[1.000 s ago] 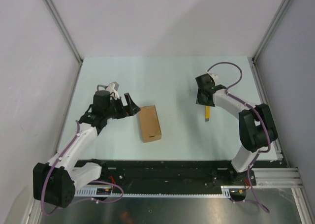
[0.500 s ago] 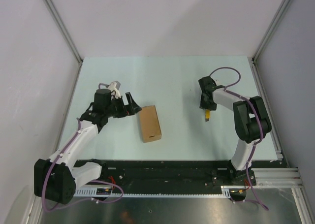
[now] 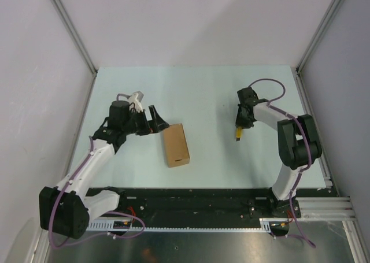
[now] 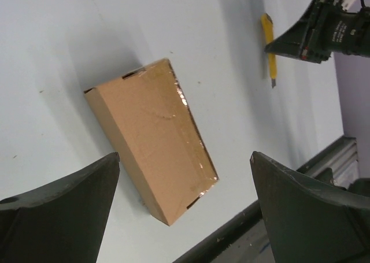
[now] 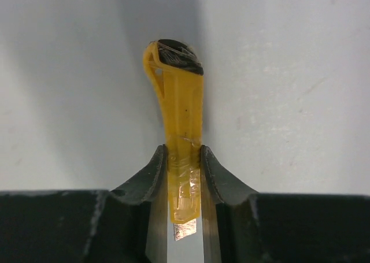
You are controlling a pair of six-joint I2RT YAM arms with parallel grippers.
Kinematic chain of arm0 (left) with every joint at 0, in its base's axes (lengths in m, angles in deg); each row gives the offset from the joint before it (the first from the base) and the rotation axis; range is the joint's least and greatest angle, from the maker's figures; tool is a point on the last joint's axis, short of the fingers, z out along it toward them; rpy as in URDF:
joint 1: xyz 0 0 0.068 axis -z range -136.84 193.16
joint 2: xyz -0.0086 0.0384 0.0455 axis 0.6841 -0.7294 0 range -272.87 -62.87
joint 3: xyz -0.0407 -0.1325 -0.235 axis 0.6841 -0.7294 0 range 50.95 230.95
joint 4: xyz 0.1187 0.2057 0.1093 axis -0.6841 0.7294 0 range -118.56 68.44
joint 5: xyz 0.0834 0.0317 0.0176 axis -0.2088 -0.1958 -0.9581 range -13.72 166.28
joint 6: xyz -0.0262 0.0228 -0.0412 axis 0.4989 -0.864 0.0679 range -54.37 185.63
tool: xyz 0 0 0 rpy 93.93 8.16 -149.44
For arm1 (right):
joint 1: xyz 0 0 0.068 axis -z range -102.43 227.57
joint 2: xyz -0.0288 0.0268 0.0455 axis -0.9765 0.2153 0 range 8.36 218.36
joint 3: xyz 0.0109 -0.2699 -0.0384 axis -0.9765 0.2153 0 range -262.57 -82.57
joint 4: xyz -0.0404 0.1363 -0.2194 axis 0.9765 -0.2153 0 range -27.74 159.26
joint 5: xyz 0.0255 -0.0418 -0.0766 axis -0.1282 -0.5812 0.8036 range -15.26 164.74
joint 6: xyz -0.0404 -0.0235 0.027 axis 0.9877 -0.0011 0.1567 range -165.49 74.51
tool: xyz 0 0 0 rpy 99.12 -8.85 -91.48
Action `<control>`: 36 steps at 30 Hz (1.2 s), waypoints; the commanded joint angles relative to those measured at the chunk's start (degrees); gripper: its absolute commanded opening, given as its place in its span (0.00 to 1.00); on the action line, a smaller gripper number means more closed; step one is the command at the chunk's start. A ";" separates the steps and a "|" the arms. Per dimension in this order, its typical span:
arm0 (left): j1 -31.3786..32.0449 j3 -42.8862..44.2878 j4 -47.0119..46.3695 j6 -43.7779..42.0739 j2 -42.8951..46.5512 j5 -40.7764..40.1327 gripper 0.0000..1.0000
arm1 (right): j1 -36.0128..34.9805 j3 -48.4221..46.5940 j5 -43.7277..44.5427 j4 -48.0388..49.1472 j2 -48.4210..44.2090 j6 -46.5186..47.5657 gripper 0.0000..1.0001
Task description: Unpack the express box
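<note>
The express box [image 3: 176, 145] is a closed brown carton lying flat on the pale table, also seen in the left wrist view [image 4: 153, 141]. My left gripper [image 3: 156, 121] hovers just left of the box's far end, wide open with nothing between its fingers [image 4: 184, 159]. On the right side of the table lies a yellow utility knife [image 3: 237, 134]. My right gripper [image 3: 240, 122] is down over the knife's far end. In the right wrist view its fingers press both sides of the knife [image 5: 182, 113] near the blade end, so the gripper [image 5: 184, 151] is shut on it.
A black rail [image 3: 196, 199] runs along the table's near edge, where both arm bases are mounted. Grey walls and aluminium posts [image 3: 72, 29] close in the left, back and right sides. The box and knife are over two hands' widths apart.
My right gripper has come down over the knife and closed on it. The knife's near end has swung slightly left. The left gripper has shifted a little toward the back, still open.
</note>
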 commanded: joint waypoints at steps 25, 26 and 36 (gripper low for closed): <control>19.11 20.63 -25.53 8.39 -3.81 21.51 1.00 | -6.31 -0.99 -40.25 30.42 -43.22 -14.94 0.06; 19.37 20.18 -30.34 10.16 -3.99 21.60 1.00 | -6.57 -1.07 -41.56 31.23 -44.27 -15.38 0.06; 26.23 26.94 -32.76 11.14 -9.96 21.16 1.00 | -10.97 -1.07 -45.71 37.13 -47.00 -17.23 0.07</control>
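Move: Already between the right hand's shut fingers, the yellow knife sits at table height, some 35 cm to the right of the left gripper, 10 cm farther out and about 14 cm lower. So from the right hand the left gripper, where the knife is being brought, is roughly 35 cm left, 10 cm back and 14 cm up. The box lies about 7 cm right of the left hand, roughly level with it in reach and 13 cm below. Lifting the knife off the table by its middle, the right hand sweeps up about 42 cm, drifting left and back, and rolls some 90 degrees until its fingers point left and the blade hangs down. The left hand, jaws still wide open, rises and goes right to meet it, drawing back somewhat and swinging its fingers to point level to the right at the knife's lower end. ##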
